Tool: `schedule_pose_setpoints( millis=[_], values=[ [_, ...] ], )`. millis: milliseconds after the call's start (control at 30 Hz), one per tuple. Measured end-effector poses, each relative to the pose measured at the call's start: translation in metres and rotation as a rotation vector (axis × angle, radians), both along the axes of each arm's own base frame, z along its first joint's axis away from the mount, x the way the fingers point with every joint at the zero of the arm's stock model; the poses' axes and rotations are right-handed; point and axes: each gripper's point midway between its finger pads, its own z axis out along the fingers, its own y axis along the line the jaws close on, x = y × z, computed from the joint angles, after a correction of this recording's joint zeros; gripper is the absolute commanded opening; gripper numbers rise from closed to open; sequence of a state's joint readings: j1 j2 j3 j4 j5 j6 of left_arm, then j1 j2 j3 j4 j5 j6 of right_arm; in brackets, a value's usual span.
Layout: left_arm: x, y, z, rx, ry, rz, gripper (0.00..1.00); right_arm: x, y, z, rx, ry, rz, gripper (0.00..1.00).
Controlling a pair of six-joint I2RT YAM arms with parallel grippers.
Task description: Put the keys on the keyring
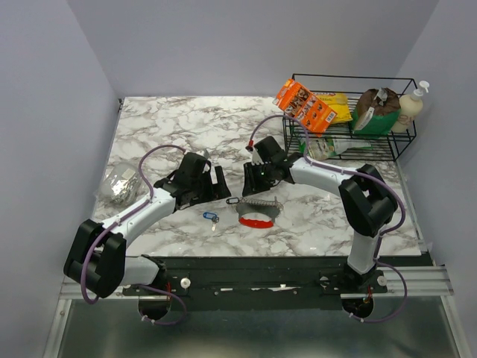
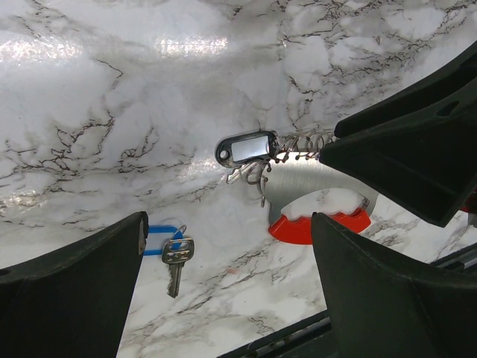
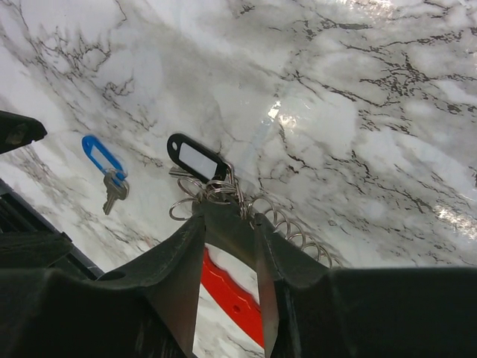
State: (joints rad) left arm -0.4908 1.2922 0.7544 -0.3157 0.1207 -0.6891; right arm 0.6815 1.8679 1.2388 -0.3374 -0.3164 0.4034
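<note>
The keyring is a chain of small silver rings with a red curved piece beside it; the keyring lies at mid-table. A black tag with a clear window hangs at its left end. One silver key on a blue loop lies apart to the left, the same key also showing in the right wrist view. My right gripper has its narrowed jaws part open just above the ring cluster at the chain's end. My left gripper hovers open above the marble between key and red piece.
A crumpled foil lump sits at the table's left edge. A black wire basket at the back right holds boxes and a bottle, with an orange box leaning on it. The table's black front rail runs close to the key.
</note>
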Motion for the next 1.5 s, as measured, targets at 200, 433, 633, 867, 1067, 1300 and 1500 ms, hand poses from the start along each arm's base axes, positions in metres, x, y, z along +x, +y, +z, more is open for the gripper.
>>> schedule_pose_setpoints(
  millis=[200, 433, 633, 867, 1067, 1300, 1500],
  values=[
    [-0.001, -0.001, 0.000, -0.004, 0.002, -0.004, 0.98, -0.005, 0.003, 0.000, -0.002, 0.002, 0.013, 0.40],
    [-0.001, -0.013, 0.004, -0.063, 0.006, -0.041, 0.73, -0.005, 0.002, -0.001, -0.011, 0.005, 0.007, 0.40],
    [-0.007, -0.032, -0.014, -0.095, 0.066, -0.080, 0.67, -0.005, 0.002, -0.001, -0.009, 0.012, -0.004, 0.40],
    [-0.023, -0.054, -0.040, -0.055, 0.152, -0.144, 0.58, -0.010, -0.004, -0.002, -0.018, 0.011, -0.013, 0.40],
    [-0.021, -0.059, -0.050, -0.026, 0.174, -0.130, 0.47, -0.015, -0.014, 0.001, -0.029, 0.002, -0.027, 0.40],
    [-0.012, -0.057, -0.055, 0.008, 0.169, -0.092, 0.25, -0.014, -0.019, 0.004, -0.030, -0.007, -0.038, 0.40],
    [-0.008, -0.056, -0.057, 0.024, 0.165, -0.081, 0.14, -0.013, -0.023, 0.004, -0.035, -0.012, -0.048, 0.40]
  ],
)
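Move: The rings at the end of the black tag, the keyring end that the left hand goes for, lie about 6 cm to its right, 1 cm back and some 6 cm below. The black tag sits 2 cm left of the rings; the coil's middle is about 8 cm to their right, and the red-handled scraper 7 cm right and 3 cm back of them. The blue-tagged key lies some 9 cm left of the rings and 5 cm back. From the right hand the rings are 3 cm left, 1 cm back and a little below. Rightward first, then down as well, the left hand travels about 6 cm each way to the rings beside the black tag, dipping a little back and returning partway, its fingers tipping about 10 degrees steeper. They close steadily from wide open to nearly shut, bringing the tips together about a ring. The right hand, half open, draws 2 to 3 cm right along the coil and slightly back, away from the rings. ##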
